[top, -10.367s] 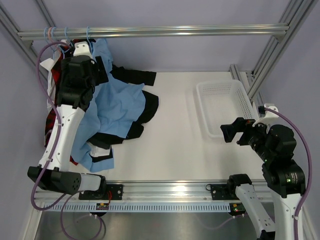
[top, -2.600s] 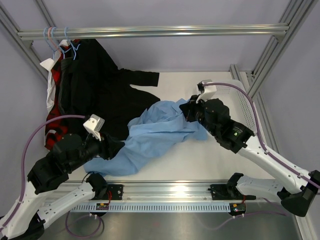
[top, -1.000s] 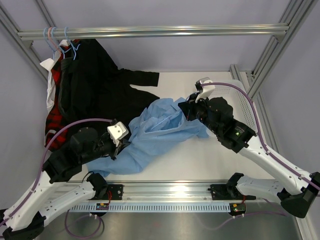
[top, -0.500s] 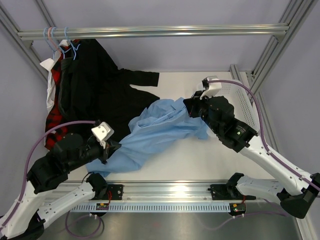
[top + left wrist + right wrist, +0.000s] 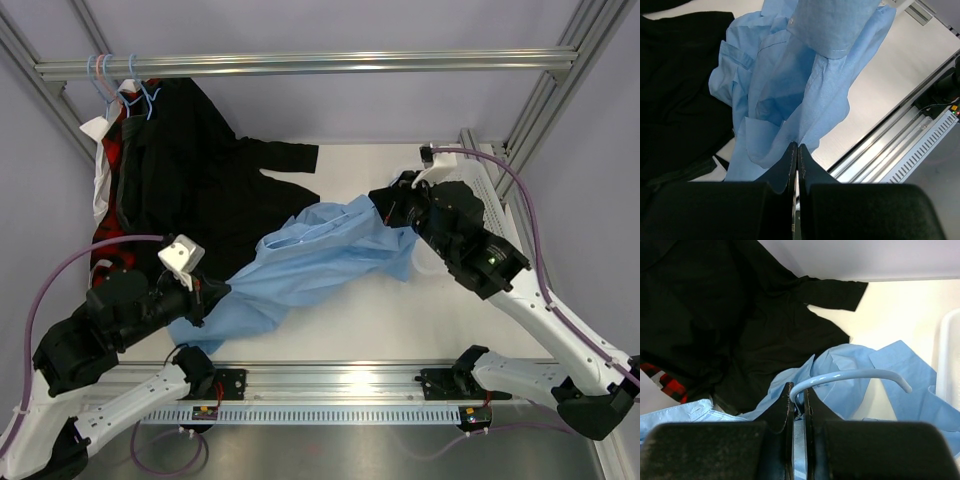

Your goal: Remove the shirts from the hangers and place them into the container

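Note:
The light blue shirt (image 5: 310,260) is stretched across the table between both grippers. My left gripper (image 5: 796,145) is shut on the shirt's lower edge (image 5: 790,85); in the top view it is at the near left (image 5: 205,295). My right gripper (image 5: 796,387) is shut on the hook of a pale blue hanger (image 5: 855,375) that is still inside the shirt's collar end (image 5: 385,205). The white container (image 5: 946,355) shows only as a rim at the right edge of the right wrist view. In the top view my right arm hides most of it.
A black shirt (image 5: 200,170) hangs from the rail at the back left and spreads onto the table. A red-and-black plaid shirt (image 5: 108,245) and a white one (image 5: 95,130) lie behind it. Hanger hooks (image 5: 105,75) sit on the metal rail (image 5: 320,62).
My left gripper has come nearer and shut on the shirt's edge. My right gripper has moved to the left and shut on the hanger end. The shirt is pulled longer.

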Motion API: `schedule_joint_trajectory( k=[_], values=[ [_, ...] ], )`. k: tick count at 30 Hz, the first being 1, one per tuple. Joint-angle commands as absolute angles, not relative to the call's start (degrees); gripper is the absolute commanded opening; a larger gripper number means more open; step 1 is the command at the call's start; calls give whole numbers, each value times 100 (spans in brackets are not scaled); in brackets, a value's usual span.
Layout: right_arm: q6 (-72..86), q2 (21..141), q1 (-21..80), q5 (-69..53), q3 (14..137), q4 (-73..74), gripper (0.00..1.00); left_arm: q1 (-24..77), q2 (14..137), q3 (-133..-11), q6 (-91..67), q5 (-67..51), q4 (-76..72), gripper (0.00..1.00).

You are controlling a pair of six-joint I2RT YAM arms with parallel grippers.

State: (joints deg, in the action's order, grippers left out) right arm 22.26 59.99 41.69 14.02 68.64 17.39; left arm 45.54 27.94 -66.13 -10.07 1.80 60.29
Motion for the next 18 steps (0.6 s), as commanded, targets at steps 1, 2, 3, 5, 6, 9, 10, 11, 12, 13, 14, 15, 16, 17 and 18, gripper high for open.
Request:
schedule_joint_trajectory(
  k=[1, 2, 3, 5, 6, 9, 10, 11, 12, 13, 14, 15, 16, 17, 18],
  values=[
    [2241, 5853, 3674, 2127, 7408, 1933, 0, 4544, 2716, -6926, -1396, 676, 6916, 0],
    [2285, 5836, 3648, 2083, 7427, 1951, 0, 4544, 2707, -6917, -1458, 694, 7056, 0],
    [2294, 5819, 3621, 1970, 7427, 1899, 0, 4544, 2716, -6900, -1563, 712, 7136, 0],
    [2312, 5766, 3621, 1812, 7444, 1794, 0, 4544, 2759, -6821, -1730, 861, 7355, 0],
    [2320, 5757, 3621, 1750, 7444, 1767, 0, 4544, 2786, -6786, -1731, 896, 7383, 0],
    [2277, 5739, 3612, 1451, 7479, 1644, 0, 4544, 2874, -6645, -1802, 730, 7200, 0],
    [2250, 5739, 3621, 1372, 7497, 1609, 0, 4544, 2926, -6549, -1784, 590, 7094, 0],
    [2206, 5765, 3621, 1188, 7497, 1539, 0, 4544, 2953, -6496, -1758, 502, 6971, 0],
    [2180, 5774, 3621, 1082, 7488, 1521, 0, 4544, 2997, -6460, -1697, 405, 6717, 0],
    [2154, 5801, 3630, 959, 7480, 1477, 0, 4544, 3075, -6399, -1661, 239, 6602, 0],
    [2101, 5836, 3630, 688, 7462, 1450, 0, 4544, 3111, -6381, -1626, 159, 6487, 1],
    [2074, 5862, 3630, 564, 7401, 1363, 0, 4544, 3164, -6372, -1565, 80, 6399, 6],
    [2066, 5871, 3630, 449, 7348, 1301, 0, 4544, 3251, -6381, -1538, 36, 6242, 12],
    [2013, 5897, 3639, 239, 7287, 1153, 0, 4544, 3295, -6390, -1503, -34, 6179, 24],
    [1987, 5915, 3639, 150, 7164, 1090, 0, 4535, 3322, -6407, -1442, -148, 6127, 28]
  ],
)
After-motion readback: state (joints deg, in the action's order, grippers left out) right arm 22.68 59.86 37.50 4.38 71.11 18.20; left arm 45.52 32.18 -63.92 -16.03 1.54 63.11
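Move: The left hand, pinching the near-left edge of the blue shirt, has the shirt's middle about 10 cm ahead, 14 cm to its right and 12 cm below; the black shirt lies some 20 cm ahead, 3 cm right and 15 cm lower. From the right hand, the shirt's middle is about 15 cm left, 8 cm back and 18 cm down, and the container about 12 cm ahead, 18 cm right and 32 cm below. After a brief near-hold with the shirt stretched towards the right hand, the left hand sinks about 3.5 cm and edges right at the end, its wrist tipping some 10 degrees downward, while its shut fingers part to roughly a quarter open and let go of the shirt's edge. The right hand keeps the hanger's hook pinched beside the shirt and lifts it slowly by about 2 cm, turning slightly counter-clockwise. ##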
